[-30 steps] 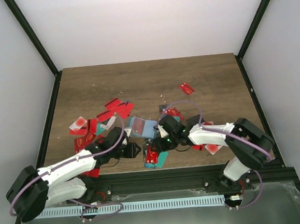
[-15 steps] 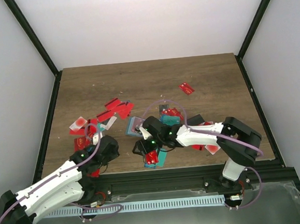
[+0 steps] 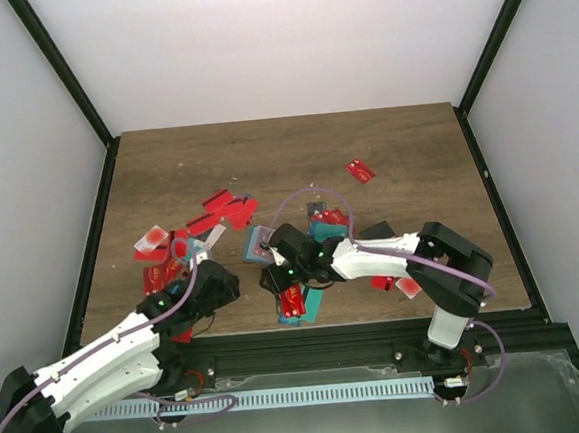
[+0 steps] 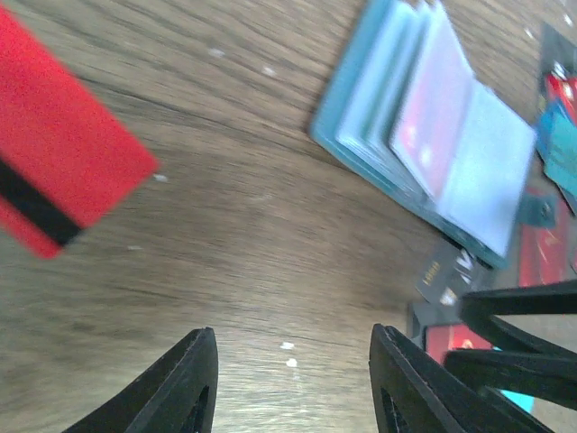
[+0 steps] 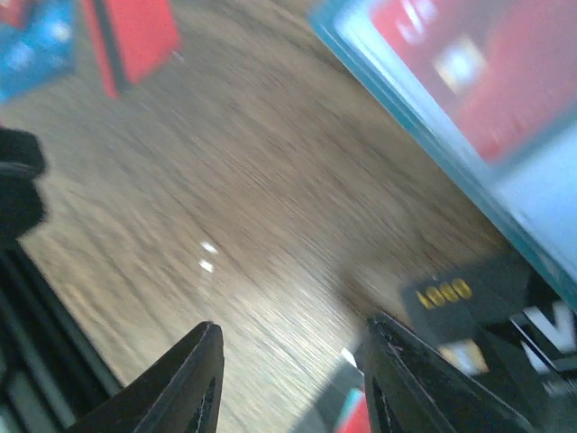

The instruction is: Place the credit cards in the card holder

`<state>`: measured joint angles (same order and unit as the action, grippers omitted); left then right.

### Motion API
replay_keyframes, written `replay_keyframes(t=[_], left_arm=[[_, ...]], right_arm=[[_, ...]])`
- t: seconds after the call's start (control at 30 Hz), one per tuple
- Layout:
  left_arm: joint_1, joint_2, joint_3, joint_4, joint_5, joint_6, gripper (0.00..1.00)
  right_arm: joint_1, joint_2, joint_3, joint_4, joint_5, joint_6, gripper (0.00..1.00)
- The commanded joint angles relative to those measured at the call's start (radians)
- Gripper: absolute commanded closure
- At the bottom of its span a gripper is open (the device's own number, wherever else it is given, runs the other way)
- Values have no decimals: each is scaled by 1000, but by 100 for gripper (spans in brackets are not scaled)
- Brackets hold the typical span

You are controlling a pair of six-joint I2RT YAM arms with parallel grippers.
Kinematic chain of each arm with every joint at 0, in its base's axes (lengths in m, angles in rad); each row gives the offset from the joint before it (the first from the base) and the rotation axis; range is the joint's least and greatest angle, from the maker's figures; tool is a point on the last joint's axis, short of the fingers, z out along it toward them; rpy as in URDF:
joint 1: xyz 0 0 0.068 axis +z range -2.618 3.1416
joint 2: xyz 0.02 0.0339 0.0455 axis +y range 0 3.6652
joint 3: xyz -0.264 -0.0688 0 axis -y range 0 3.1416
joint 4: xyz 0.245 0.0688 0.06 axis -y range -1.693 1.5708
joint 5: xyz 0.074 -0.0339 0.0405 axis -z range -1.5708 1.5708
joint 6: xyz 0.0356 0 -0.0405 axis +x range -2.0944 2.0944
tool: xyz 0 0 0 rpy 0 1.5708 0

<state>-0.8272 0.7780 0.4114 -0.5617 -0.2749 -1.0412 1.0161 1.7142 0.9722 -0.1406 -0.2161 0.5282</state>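
Observation:
The teal card holder (image 3: 255,242) lies open on the wooden table, its clear sleeves fanned out (image 4: 439,135), a red card showing in one sleeve (image 5: 469,81). Red credit cards (image 3: 227,210) lie scattered around it, and a red one with a black stripe (image 4: 63,180) lies left of the holder. My left gripper (image 3: 237,283) (image 4: 293,361) hangs open over bare wood just short of the holder, holding nothing. My right gripper (image 3: 271,278) (image 5: 293,352) is open too, low over the wood beside a black card with gold digits (image 5: 440,296). The two grippers face each other closely.
More red cards lie at the left (image 3: 160,255), in a red and teal heap near the front edge (image 3: 296,304) and to the right (image 3: 400,286). A lone red card (image 3: 360,171) lies further back. A blue card (image 5: 36,36) lies near the right gripper.
My left gripper has pulled back left from beside the holder, and its jaws have opened. My right gripper has swung left to the holder's near side.

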Motion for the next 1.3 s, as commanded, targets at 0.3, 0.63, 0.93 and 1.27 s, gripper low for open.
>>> replay_keyframes(t=[0.3,0.63,0.93,1.27], left_arm=[[1,78,-58,289,238,167,52],[-1,201,-60,424,379,245,53],[-14,449,-13,590,535,289,53],[-99,603,101,594,561,364,55]], right_arm=[[12,-117,-247,-121,8,25,57],[29,-254,-383,-139,-88,89,57],[-61,-405,-460,-44,-130,221,54],[-111,-521,-551,-94,-175,340,55]])
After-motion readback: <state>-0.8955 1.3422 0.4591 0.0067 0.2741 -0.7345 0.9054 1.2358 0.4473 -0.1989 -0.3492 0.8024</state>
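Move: The red VIP card, top of a small stack near the table's front edge, lies about 14 cm right of the left hand, 2 cm back and 6 cm below. From the right hand it is some 6 cm right, 3 cm back and 5 cm below. Counted from the right hand, the teal card sticking out beneath it is about 10 cm right and 5 cm back, and the open card holder 12 cm ahead and 2 cm right. The right hand first sinks about 3.5 cm to the cards, then stays low and draws back and to the right over the red card, some 13 cm right and 7 cm back in all, ending half open beside the red card's right side, by the teal card. The left hand follows rightward by about 14 cm, turning some 35 degrees clockwise and dipping about 4 cm in the second half, so that its still half-open fingers come close to the red card from the left. ##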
